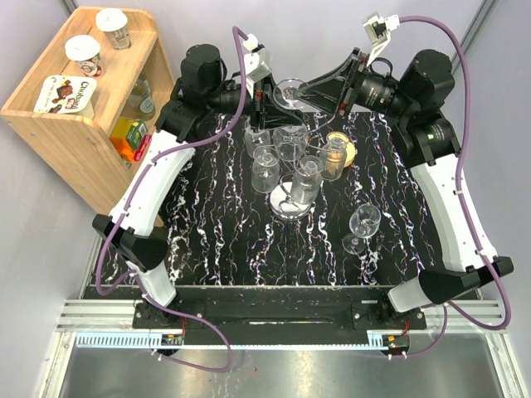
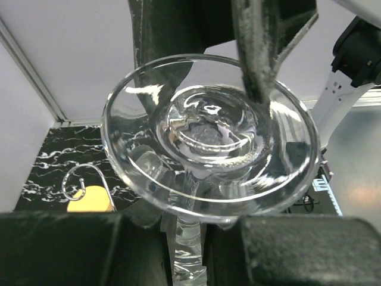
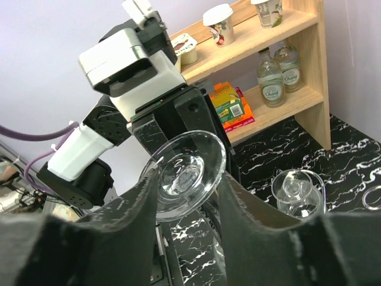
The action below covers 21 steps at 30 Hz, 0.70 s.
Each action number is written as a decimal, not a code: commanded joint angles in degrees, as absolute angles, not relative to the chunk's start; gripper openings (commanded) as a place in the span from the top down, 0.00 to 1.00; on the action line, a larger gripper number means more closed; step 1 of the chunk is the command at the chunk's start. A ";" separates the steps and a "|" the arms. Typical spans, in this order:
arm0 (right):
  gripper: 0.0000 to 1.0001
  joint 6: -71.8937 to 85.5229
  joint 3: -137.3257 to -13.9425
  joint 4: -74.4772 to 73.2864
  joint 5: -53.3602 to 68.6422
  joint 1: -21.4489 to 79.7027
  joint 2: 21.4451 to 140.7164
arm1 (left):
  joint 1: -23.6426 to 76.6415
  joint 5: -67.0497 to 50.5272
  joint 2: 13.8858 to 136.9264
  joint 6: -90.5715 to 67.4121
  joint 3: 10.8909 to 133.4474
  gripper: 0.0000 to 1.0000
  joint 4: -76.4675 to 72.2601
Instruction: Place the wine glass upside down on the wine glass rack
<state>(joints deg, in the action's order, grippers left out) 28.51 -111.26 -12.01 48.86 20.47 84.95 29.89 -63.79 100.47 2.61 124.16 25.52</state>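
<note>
The wine glass (image 1: 290, 91) is held upside down at the back of the table, its round foot (image 2: 208, 137) uppermost. My left gripper (image 2: 187, 235) is shut on its stem just under the foot. My right gripper (image 3: 186, 185) reaches in from the right. Its two fingers (image 2: 262, 59) are still closing at the foot (image 3: 187, 173). The bowl is hidden below. The chrome wine glass rack (image 1: 292, 206) stands just in front on its shiny disc base, several glasses hanging upside down around it. One curled wire arm (image 2: 74, 182) shows in the left wrist view.
An upright wine glass (image 1: 363, 224) stands alone at the right of the black marble table (image 1: 216, 240). A yellow object lies right of the rack. A wooden shelf (image 1: 83, 124) with cups, bottles and an orange box is at the left.
</note>
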 commanded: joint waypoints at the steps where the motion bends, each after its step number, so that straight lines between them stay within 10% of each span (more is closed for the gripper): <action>1: 0.63 24.35 -110.66 -12.74 48.08 20.30 82.27 | 30.23 -62.67 97.03 2.46 128.85 1.00 23.82; 7: 0.93 23.21 -110.92 -13.97 47.20 19.87 81.39 | 30.23 -62.93 96.07 2.29 129.81 1.00 23.91; 21: 0.97 20.83 -111.09 -16.17 44.48 18.11 80.68 | 30.15 -65.83 93.34 2.19 128.67 1.00 23.99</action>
<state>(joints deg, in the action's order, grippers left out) 30.68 -110.96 -16.67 44.47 19.44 81.93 30.02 -62.52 100.01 9.89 125.97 26.50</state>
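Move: The left hand already holds the upside-down wine glass by its stem, with the glass's foot about 6 cm above that hand and within a centimetre of straight overhead. From the half-open right fingers, the foot's middle lies some 2 cm to the left, level front to back and about 1 cm below. The rack's top is roughly 3 cm back, 1 cm left and 17 cm below the right hand. Right fingers close and pinch the glass's foot, easing about 1.5 cm right, while the left keeps the stem, rolling slightly. ##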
